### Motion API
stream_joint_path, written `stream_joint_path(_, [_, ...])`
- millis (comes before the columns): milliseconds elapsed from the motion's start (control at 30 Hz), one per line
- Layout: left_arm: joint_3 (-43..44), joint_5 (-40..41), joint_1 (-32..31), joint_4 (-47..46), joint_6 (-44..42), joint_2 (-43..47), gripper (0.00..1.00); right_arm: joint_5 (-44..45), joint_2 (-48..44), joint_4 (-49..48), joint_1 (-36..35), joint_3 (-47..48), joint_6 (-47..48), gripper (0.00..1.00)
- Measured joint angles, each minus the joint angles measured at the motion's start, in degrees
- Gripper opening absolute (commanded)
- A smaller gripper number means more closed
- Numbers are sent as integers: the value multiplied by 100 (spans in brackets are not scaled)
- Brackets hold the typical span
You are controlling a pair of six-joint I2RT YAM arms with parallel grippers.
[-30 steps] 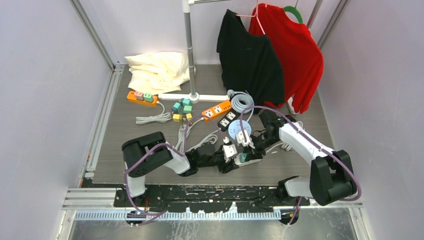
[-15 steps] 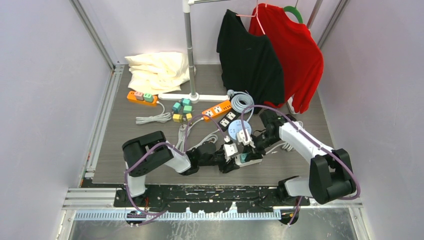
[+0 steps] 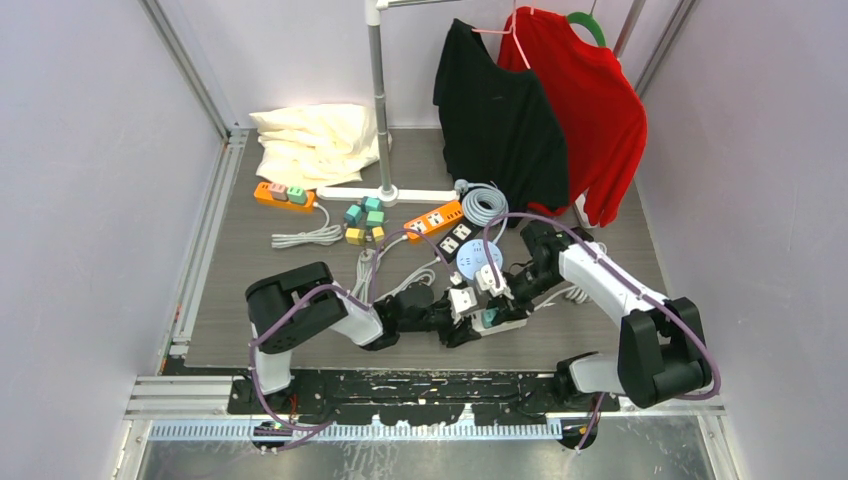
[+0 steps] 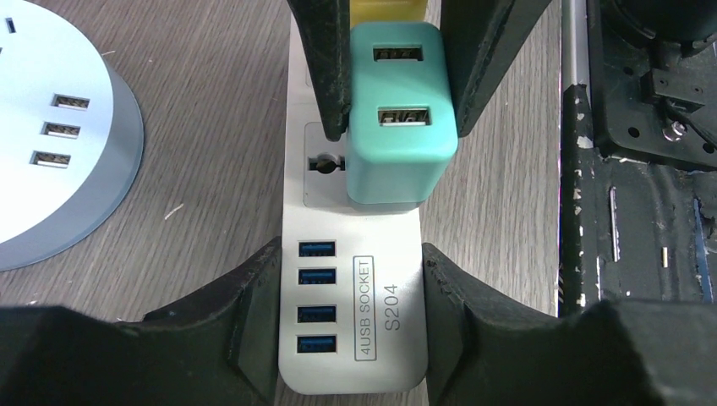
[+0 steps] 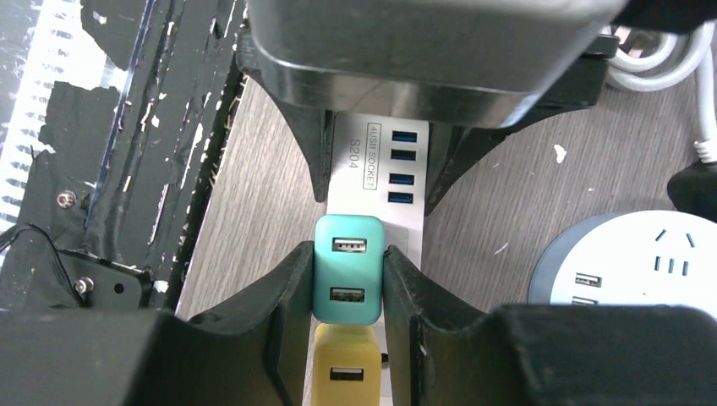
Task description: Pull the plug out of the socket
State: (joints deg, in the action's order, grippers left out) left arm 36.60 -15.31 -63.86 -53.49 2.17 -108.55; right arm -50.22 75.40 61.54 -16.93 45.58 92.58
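Observation:
A white socket strip (image 4: 402,254) marked "4USB SOCKET" lies on the wooden table near its front edge (image 3: 505,324). My left gripper (image 4: 351,279) is shut on the strip's USB end, one finger on each long side. A teal plug (image 5: 348,271) with two USB ports stands on the strip's outlet face. My right gripper (image 5: 348,258) is shut on the teal plug, its pads (image 4: 325,76) pressing both sides. I cannot tell whether the plug's prongs are still seated. A yellow plug (image 5: 347,372) sits right behind the teal one on the same strip.
A round white-and-grey power hub (image 3: 478,262) lies just beyond the strip. Farther back are an orange strip (image 3: 435,218), a black strip (image 3: 455,240), coloured cubes (image 3: 365,222), cables and a clothes rack with shirts. The black base rail (image 4: 643,211) runs close beside the strip.
The right wrist has shifted very slightly over the strip. Both grips look the same as before.

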Motion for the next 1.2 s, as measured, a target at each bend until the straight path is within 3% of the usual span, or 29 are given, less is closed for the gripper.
stream_joint_path(233, [101,-7,57,-4,48,0,0,-76,-57,31,289,138,-398,1])
stream_joint_path(600, [166,13,96,136,68,-85,0,-544,-175,1235,420,345,595,1])
stream_joint_path(633, [166,13,98,136,70,-85,3,-553,-157,1298,424,389,627,1])
stream_joint_path(667, [164,13,98,133,72,-85,11,-568,-144,1386,450,452,656,1])
stream_joint_path(767, [164,13,98,127,92,-85,53,-645,-142,1679,658,656,673,1])
stream_joint_path(833, [151,33,98,98,168,-83,69,-717,-142,1875,868,837,638,1])
stream_joint_path(967, [-35,79,125,26,417,48,80,-868,-142,2096,1167,1117,352,1])
stream_joint_path(1200, [-46,140,127,378,863,903,82,-1123,-142,1976,1217,1307,-957,1])
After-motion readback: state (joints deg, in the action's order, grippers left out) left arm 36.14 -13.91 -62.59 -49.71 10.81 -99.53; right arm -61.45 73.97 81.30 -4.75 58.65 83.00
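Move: The right hand already grips the green plug at its fingertips; the white socket it sits on has its middle about 4 cm below that hand and 1 cm ahead. The yellow plug is level with it and some 5 cm to its right; the round socket is about 13 cm ahead, 2 cm left, 5 cm lower. The left hand already clamps the white socket's USB end, with the green plug roughly 6 cm to its right, 1 cm back and 4 cm above. Still pinching the green plug, the right hand works it free of the white socket: a small rock forward, some 2.5 cm back, then forward again, climbing nearly 9 cm in all and turning about 20 degrees clockwise late on. The left hand keeps its hold on the socket, shifting forward about 1 cm, then opens, lets go and rises some 5 cm. ##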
